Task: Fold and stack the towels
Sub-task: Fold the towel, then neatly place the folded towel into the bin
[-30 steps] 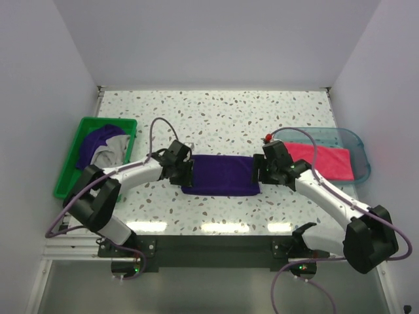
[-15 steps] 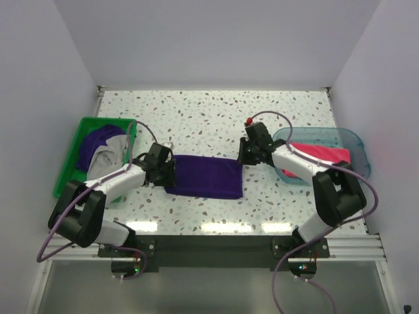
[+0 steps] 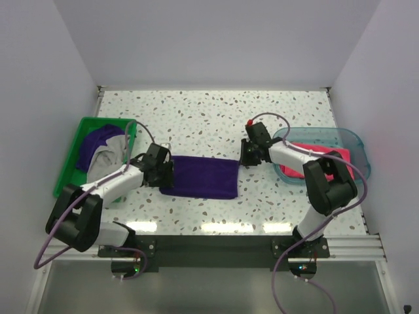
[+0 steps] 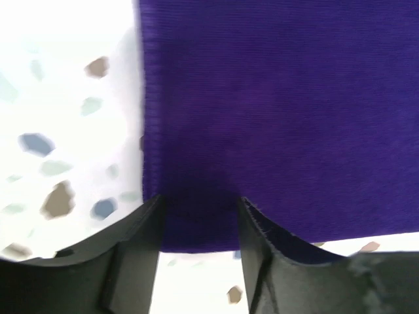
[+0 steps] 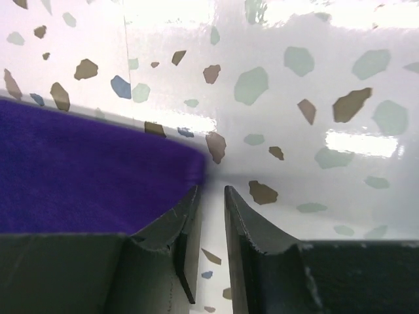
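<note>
A dark purple towel [image 3: 203, 176] lies folded flat in the middle of the table. My left gripper [image 3: 165, 174] sits on its left end. In the left wrist view the left gripper [image 4: 200, 203] is open, its fingers resting apart on the towel [image 4: 275, 98] by a corner. My right gripper [image 3: 241, 159] is at the towel's far right corner. In the right wrist view the right gripper [image 5: 211, 190] is closed to a thin slit showing only table, with the towel's corner [image 5: 85, 170] against the left fingertip. A hot pink towel [image 3: 334, 160] lies in the tray.
A green bin [image 3: 69, 173] at the left holds a purple towel [image 3: 98, 140] and a pale grey one [image 3: 108, 157]. The translucent teal tray [image 3: 353, 140] stands at the right, with the right forearm crossing its near left corner. White walls enclose the table.
The purple towel and my left gripper have slid left. My right gripper swung left to the towel's far right corner and its jaws narrowed. The left jaws widened slightly.
</note>
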{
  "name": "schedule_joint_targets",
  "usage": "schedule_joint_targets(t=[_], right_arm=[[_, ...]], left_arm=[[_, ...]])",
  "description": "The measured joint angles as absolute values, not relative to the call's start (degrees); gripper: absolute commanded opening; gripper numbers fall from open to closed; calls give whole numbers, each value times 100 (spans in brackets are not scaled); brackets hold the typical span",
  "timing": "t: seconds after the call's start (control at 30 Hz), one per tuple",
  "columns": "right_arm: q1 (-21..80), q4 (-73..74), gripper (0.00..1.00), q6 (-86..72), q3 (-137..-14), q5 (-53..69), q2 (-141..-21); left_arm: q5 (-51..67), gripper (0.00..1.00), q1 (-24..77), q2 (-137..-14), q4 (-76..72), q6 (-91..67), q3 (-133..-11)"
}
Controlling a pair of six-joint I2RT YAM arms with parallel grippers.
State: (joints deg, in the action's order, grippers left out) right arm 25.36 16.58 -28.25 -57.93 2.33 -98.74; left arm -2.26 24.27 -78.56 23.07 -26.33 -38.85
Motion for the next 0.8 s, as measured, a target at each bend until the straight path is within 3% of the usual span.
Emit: schedule_joint_targets(t=[0.1, 0.37, 0.5, 0.8], right_arm=[[2491, 1979, 40, -2689, -5931, 102, -9596], [2294, 2679, 98, -2504, -6178, -102, -8158], [2102, 2963, 99, -2506, -6069, -73, -7653], [2040, 3520, 99, -2720, -5500, -45, -7190]], left_arm=[[-456, 64, 2447, -7651, 2766, -2521, -4073], [-926, 71, 3767, -7505, 3148, -1999, -5677], [-744, 71, 4716, -7640, 2974, -1643, -5900], [-556, 68, 6364, -9277, 2641, -779, -6434]])
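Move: My left hand stands low over the towel's near-left corner. The towel's near-right corner lies some 22 cm to its right, about 3 cm farther back and 2 cm below; the towel's middle is about 10 cm right and 4 cm ahead. My right hand is at the towel's far-right corner, with the near-right corner about 12 cm back from it, and the teal bin's middle some 24 cm to its right and 2 cm ahead. I lift both hands off the towel's opposite corners. My left hand climbs about 12 cm, swings some 22 cm right over the towel's near part, then draws back and sinks towards the near-right corner, turning roughly 50 degrees clockwise as its fingers open further. My right hand rises clear, spreads wide, and eases back and right towards the bin, about 10 cm higher than it began. ##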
